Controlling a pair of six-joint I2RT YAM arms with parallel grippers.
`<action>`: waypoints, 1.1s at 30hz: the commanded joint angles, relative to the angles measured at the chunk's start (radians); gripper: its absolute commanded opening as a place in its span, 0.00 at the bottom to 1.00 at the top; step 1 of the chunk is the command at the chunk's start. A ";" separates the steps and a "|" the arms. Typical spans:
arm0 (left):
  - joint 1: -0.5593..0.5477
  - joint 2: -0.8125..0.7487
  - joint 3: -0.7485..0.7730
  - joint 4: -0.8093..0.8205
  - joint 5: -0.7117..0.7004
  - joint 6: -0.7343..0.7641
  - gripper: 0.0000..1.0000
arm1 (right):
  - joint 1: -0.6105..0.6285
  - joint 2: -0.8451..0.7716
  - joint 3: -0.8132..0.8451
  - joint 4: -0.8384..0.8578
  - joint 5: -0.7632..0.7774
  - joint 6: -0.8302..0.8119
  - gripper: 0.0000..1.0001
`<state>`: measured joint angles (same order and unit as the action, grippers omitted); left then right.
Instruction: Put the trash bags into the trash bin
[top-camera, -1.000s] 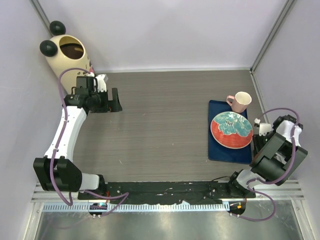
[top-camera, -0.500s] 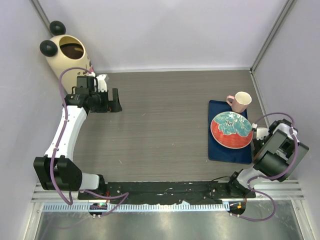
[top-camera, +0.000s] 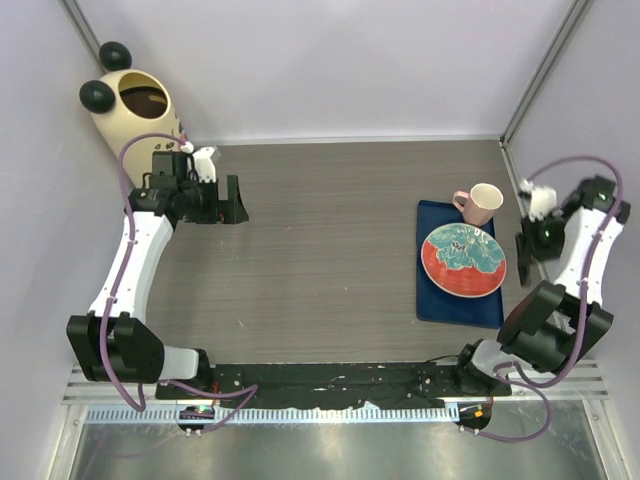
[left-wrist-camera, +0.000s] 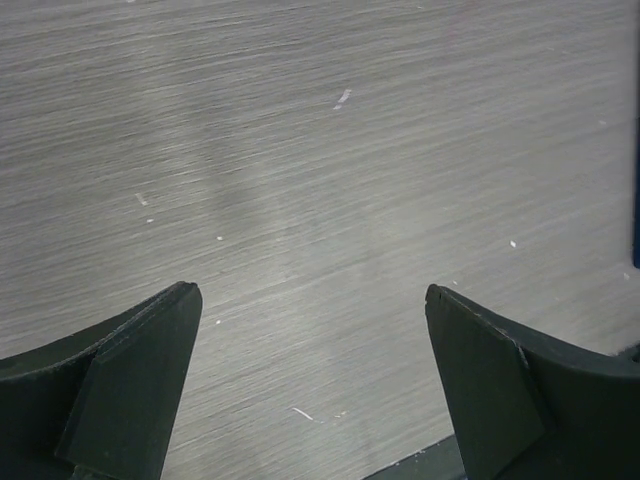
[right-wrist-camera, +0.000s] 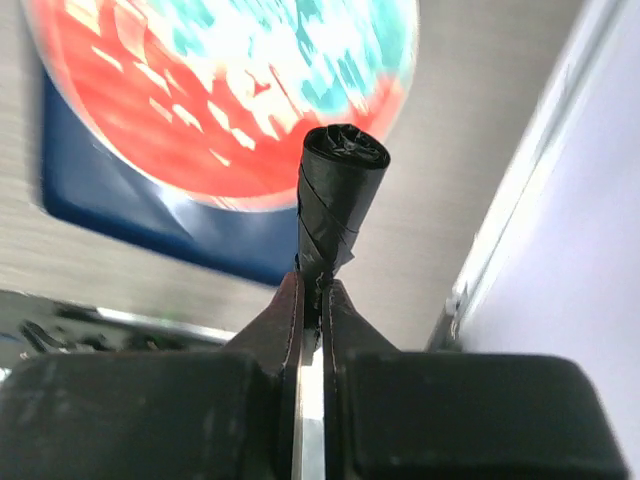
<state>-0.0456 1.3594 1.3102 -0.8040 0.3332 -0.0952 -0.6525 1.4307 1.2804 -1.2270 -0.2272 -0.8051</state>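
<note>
In the right wrist view my right gripper (right-wrist-camera: 315, 285) is shut on the lower end of a tightly rolled, glossy black trash bag (right-wrist-camera: 338, 180), which sticks up beyond the fingertips, lifted above the table. In the top view that gripper (top-camera: 526, 248) hangs off the right side of the plate, close to the right wall; the roll is hard to make out there. The cream trash bin (top-camera: 135, 130) with black ball ears stands in the far left corner, mouth uncovered. My left gripper (top-camera: 234, 200) is open beside the bin, nothing between its fingers (left-wrist-camera: 150, 350).
A red plate with a teal pattern (top-camera: 463, 260) lies on a dark blue mat (top-camera: 445, 305) at the right, with a pink cup behind it. The right wall and its metal post (top-camera: 530, 80) stand close to the right arm.
My right gripper has closed on the rolled bag and risen, swinging from the near right edge up and back beside the plate. The left arm has not moved.
</note>
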 joint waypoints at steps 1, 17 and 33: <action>-0.002 -0.112 0.008 0.072 0.214 0.067 1.00 | 0.253 -0.047 0.213 -0.229 -0.337 0.176 0.01; -0.215 -0.208 -0.292 0.925 0.713 -0.352 0.97 | 1.017 0.155 0.382 -0.014 -0.853 0.343 0.01; -0.372 -0.033 -0.380 1.483 0.644 -0.830 0.97 | 1.133 0.293 0.516 0.069 -0.920 0.440 0.01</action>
<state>-0.3996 1.3048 0.9550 0.5030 1.0042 -0.8124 0.4759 1.7245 1.7485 -1.2106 -1.0985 -0.4179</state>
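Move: Clamped in the right fingers, the roll of trash bags is about 65 cm to the left hand's right, some 11 cm nearer the base and 7 cm lower. For that carrying hand, the open left gripper is its mirror: roughly 65 cm left, 13 cm ahead, 7 cm up. The plate is about 11 cm left of the right hand and level with it, the mug 9 cm left and 14 cm ahead, both some 12 cm below. Sweeping some 43 cm left and about 12 cm up, past the plate and mug, the right hand keeps its pinch on the roll; it swings forward first, then back, while turning counter-clockwise and tipping its left side up. The left hand comes to meet it, about 21 cm right, rising and drawing back, rolling its left side down and turning clockwise, its fingers staying wide open towards the roll. ##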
